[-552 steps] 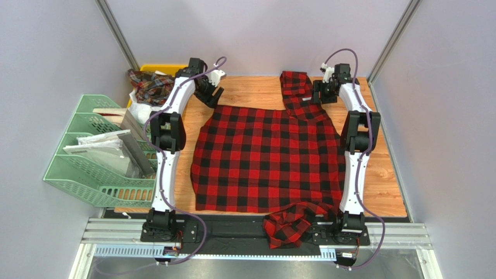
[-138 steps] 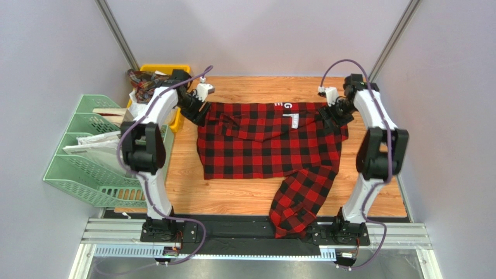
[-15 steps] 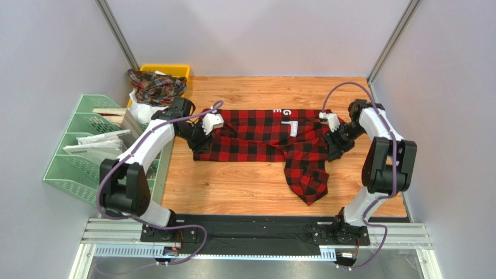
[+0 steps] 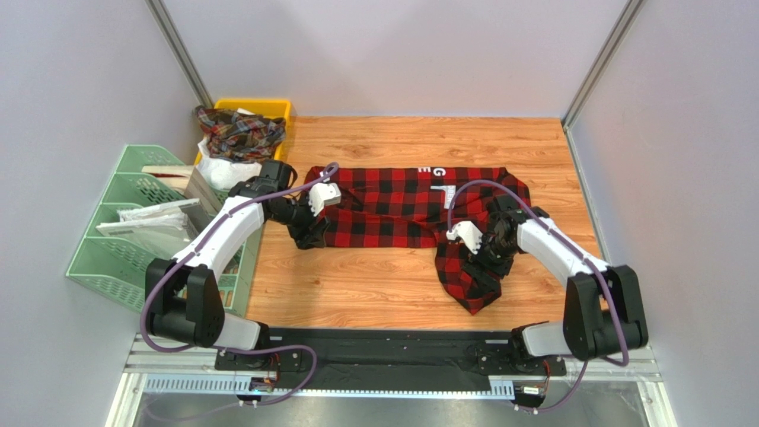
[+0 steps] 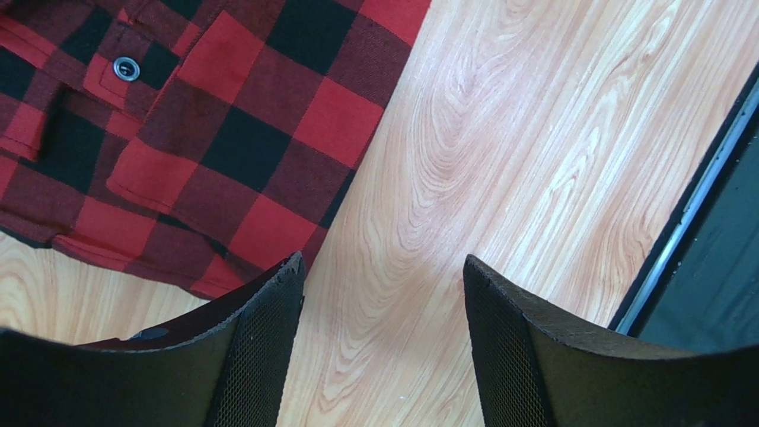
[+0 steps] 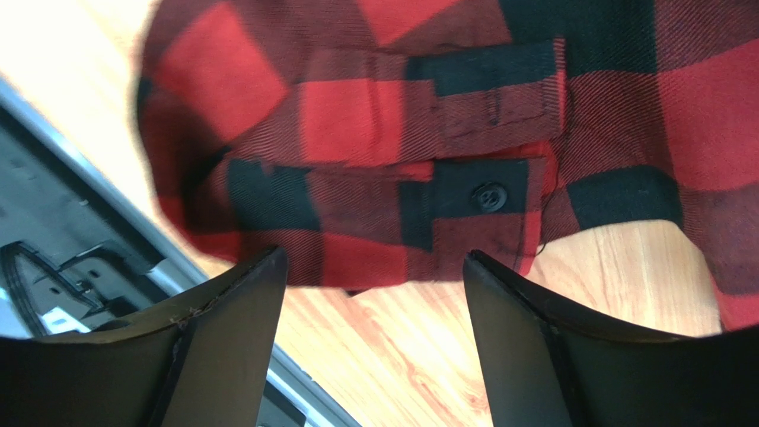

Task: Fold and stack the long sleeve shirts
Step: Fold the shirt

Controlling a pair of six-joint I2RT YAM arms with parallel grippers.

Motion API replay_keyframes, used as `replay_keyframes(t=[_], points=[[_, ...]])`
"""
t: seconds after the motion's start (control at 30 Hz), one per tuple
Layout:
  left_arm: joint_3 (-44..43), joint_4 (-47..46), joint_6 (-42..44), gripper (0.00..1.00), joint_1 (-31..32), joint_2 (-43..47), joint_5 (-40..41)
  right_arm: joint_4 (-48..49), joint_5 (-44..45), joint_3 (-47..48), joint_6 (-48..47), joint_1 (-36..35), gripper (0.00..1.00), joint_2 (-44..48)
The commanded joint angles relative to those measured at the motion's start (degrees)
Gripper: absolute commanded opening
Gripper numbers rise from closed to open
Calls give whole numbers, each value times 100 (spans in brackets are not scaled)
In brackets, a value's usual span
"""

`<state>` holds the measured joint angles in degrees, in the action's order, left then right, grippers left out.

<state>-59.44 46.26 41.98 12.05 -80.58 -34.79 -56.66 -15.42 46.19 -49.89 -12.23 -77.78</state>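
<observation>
A red-and-black buffalo check shirt [image 4: 401, 203] lies folded into a band across the middle of the wooden table, white neck label at its far edge. One sleeve [image 4: 470, 276] trails toward the near edge. My left gripper [image 4: 306, 234] is open and empty at the band's near left corner; the left wrist view shows that corner [image 5: 223, 151] beside its fingers [image 5: 258, 347]. My right gripper [image 4: 488, 260] is open and empty over the trailing sleeve; the right wrist view shows the buttoned cuff [image 6: 463, 200] just beyond its fingertips [image 6: 240, 311].
A yellow bin [image 4: 267, 108] at the back left holds another plaid shirt [image 4: 239, 129]. A green file rack [image 4: 134, 231] with papers stands on the table's left end. The black base rail [image 4: 392, 351] runs along the near edge.
My right gripper has left the band's right end and moved toward the near edge, over the trailing sleeve. My left gripper has let go and risen above the left corner.
</observation>
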Motion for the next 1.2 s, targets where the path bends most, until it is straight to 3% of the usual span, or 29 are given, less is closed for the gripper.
replay_keyframes(t=[0.0,0.17,0.23,0.47,0.7,0.83,1.03,1.17], points=[[73,-416,-128,71,113,-27,173,384,216,416,365,45,75,-369],[-672,-443,-330,63,183,-1194,1025,182,-215,1549,761,150,70,-965],[-1058,-338,-479,59,192,-1704,1263,139,-259,2136,981,290,63,-1256],[-1430,-188,-629,56,201,-2366,1720,-239,-58,3298,1069,1581,58,-2478],[-1430,-47,-691,48,210,-2691,2081,-99,276,3098,1174,1794,44,-3120],[-1281,154,-577,30,201,-2753,2239,-160,303,2905,1227,1768,35,-3323],[-790,383,-305,16,201,-2446,2318,-301,145,2263,1104,1768,29,-2867],[-665,515,-164,15,201,-2235,2327,-643,4,2271,1051,1785,29,-2541]])
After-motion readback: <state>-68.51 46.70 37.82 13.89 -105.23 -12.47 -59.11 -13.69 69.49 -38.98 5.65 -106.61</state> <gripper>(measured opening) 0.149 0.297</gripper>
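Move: The shirt's near left corner lies about 6 cm ahead of the left hand, 4 cm to its left and 10 cm below; a buttoned cuff is folded in some 12 cm ahead of that hand and 2 cm to its right. From the right hand the near right corner is roughly 13 cm ahead, 7 cm right and 3 cm below, with the just-laid sleeve about level and 4 cm left, white lettering 24 cm ahead and 10 cm left. The right hand leaves the sleeve, arcing forward about 15 cm and then right, turning nearly 30 degrees clockwise, while the left sinks nearly 10 cm going forward and left, its fingers steepening. Low over the table, both close on the shirt's near corners, left and right, pinch the cloth and draw it back towards the bases, the right hand farther. ##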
